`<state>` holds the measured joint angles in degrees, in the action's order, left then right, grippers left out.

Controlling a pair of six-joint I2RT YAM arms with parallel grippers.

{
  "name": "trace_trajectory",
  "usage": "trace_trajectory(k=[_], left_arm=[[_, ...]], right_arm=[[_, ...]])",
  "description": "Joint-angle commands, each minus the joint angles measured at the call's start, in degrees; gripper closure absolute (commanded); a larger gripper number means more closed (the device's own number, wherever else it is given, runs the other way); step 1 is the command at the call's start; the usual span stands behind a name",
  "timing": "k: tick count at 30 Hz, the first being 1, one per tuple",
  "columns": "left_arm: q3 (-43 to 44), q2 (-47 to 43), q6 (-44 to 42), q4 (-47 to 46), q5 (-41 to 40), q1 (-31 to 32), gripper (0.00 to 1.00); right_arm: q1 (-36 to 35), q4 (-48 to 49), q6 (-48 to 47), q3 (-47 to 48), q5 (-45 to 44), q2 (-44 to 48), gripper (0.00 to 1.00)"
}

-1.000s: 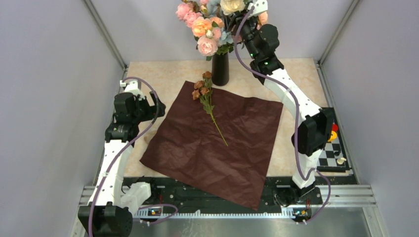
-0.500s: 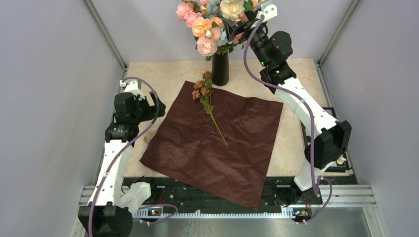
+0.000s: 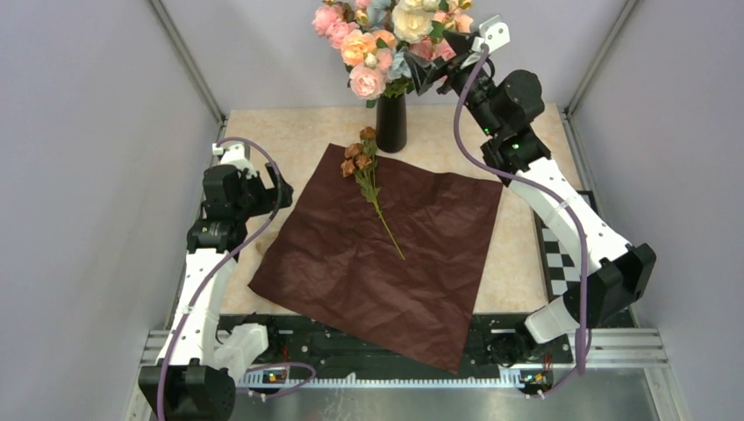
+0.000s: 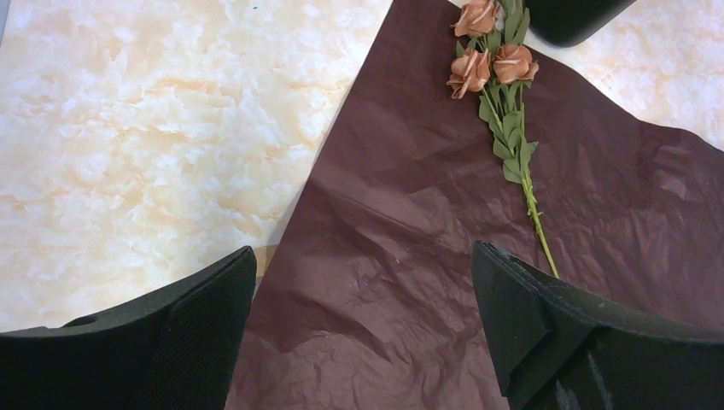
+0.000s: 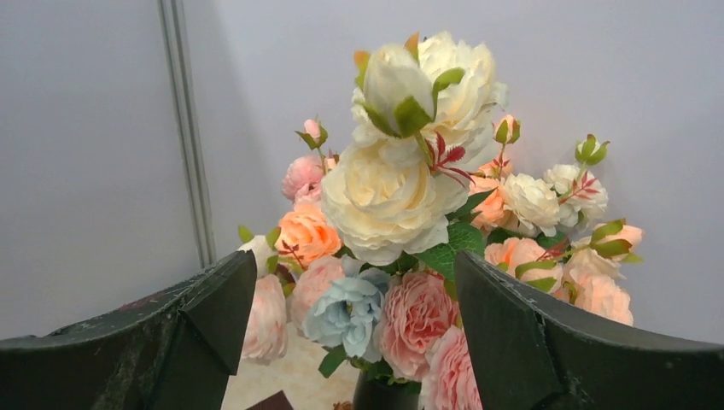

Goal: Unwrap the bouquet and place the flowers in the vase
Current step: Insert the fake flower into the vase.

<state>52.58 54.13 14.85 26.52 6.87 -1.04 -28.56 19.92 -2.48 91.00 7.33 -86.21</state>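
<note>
The bouquet is undone: its maroon paper [image 3: 377, 263] [image 4: 410, 256] lies spread flat on the table. One sprig of brownish roses [image 3: 362, 160] [image 4: 493, 67] on a green stem rests on the paper's far corner, beside the black vase [image 3: 391, 123] [image 5: 384, 400]. The vase holds a full bunch of flowers [image 3: 386, 39], with small cream roses [image 5: 531, 202] on its right side. My right gripper [image 3: 432, 75] [image 5: 354, 273] hangs open just right of the bunch, holding nothing. Well above the table by the paper's left edge, my left gripper [image 3: 279, 187] [image 4: 363, 256] is open and holds nothing.
Grey enclosure walls stand close on the left, right and back. A checkered board [image 3: 566, 263] lies at the table's right edge under the right arm. A metal rail [image 3: 395, 368] runs along the front. A small tan scrap [image 3: 261, 248] lies by the paper's left edge.
My right gripper has opened and drawn back to the right from the bunch in the vase, its elbow swinging outward. The left arm, paper and loose sprig have not moved.
</note>
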Motion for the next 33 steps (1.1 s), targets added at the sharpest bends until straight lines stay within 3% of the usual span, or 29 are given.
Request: trace_trajectory(k=[1,17,22,26,30,33], left_arm=[[-0.88,-1.68,-0.17,-2.88,-1.55,-0.28,0.01],[-1.78,-2.87,-0.67,-4.54,-0.35,-0.24,0.01],[-3.16,-2.32,7.72,-6.95,5.83,-0.07,0.01],[-7.50,-2.22,15.66,-12.68,8.85,0.77,0.01],[-10.78,-1.03,22.24,-17.74,7.52,5.46,0.01],[-12.68,1.43,27.49,-22.28,3.49,9.93,0.01]], right_arm=[[0.68,-2.06,-0.67,-2.17,0.38,5.18,0.12],[1.64,-12.45,0.78,-13.96,-11.70,19.03,0.11],[1.66,-17.77,4.97,-20.98,-14.14,26.13,0.11],[1.66,-23.41,7.75,-26.38,-10.28,28.90,0.14],[1.41,-25.22,13.70,-32.43,-3.57,28.29,0.15],[-0.60,-20.84,18.26,-38.70,-0.88,28.12,0.15]])
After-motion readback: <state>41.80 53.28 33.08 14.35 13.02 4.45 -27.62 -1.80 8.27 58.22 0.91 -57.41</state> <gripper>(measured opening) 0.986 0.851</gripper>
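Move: The brown roses, their middle taken near the lower leaves, lie about 6 cm ahead of the left hand, 20 cm to its right and 21 cm below. From the right hand they are about 5 cm back, 12 cm left and 50 cm below. Flat beneath them is the brown wrap, its middle some 9 cm back and 22 cm right of the left hand. The vase stands about 12 cm ahead and 7 cm left of the right hand, its middle 40 cm lower. Toward the brown roses on the wrap, both empty hands set off with fingers open. The right, already clear of the vase's flowers, sinks about 17 cm, ever faster, while drawing back 9 cm and swinging right before curving partly back left, and tips down some 30 degrees. The left mostly lingers, then slides about 6 cm right and a little down, rolling its left side down. ##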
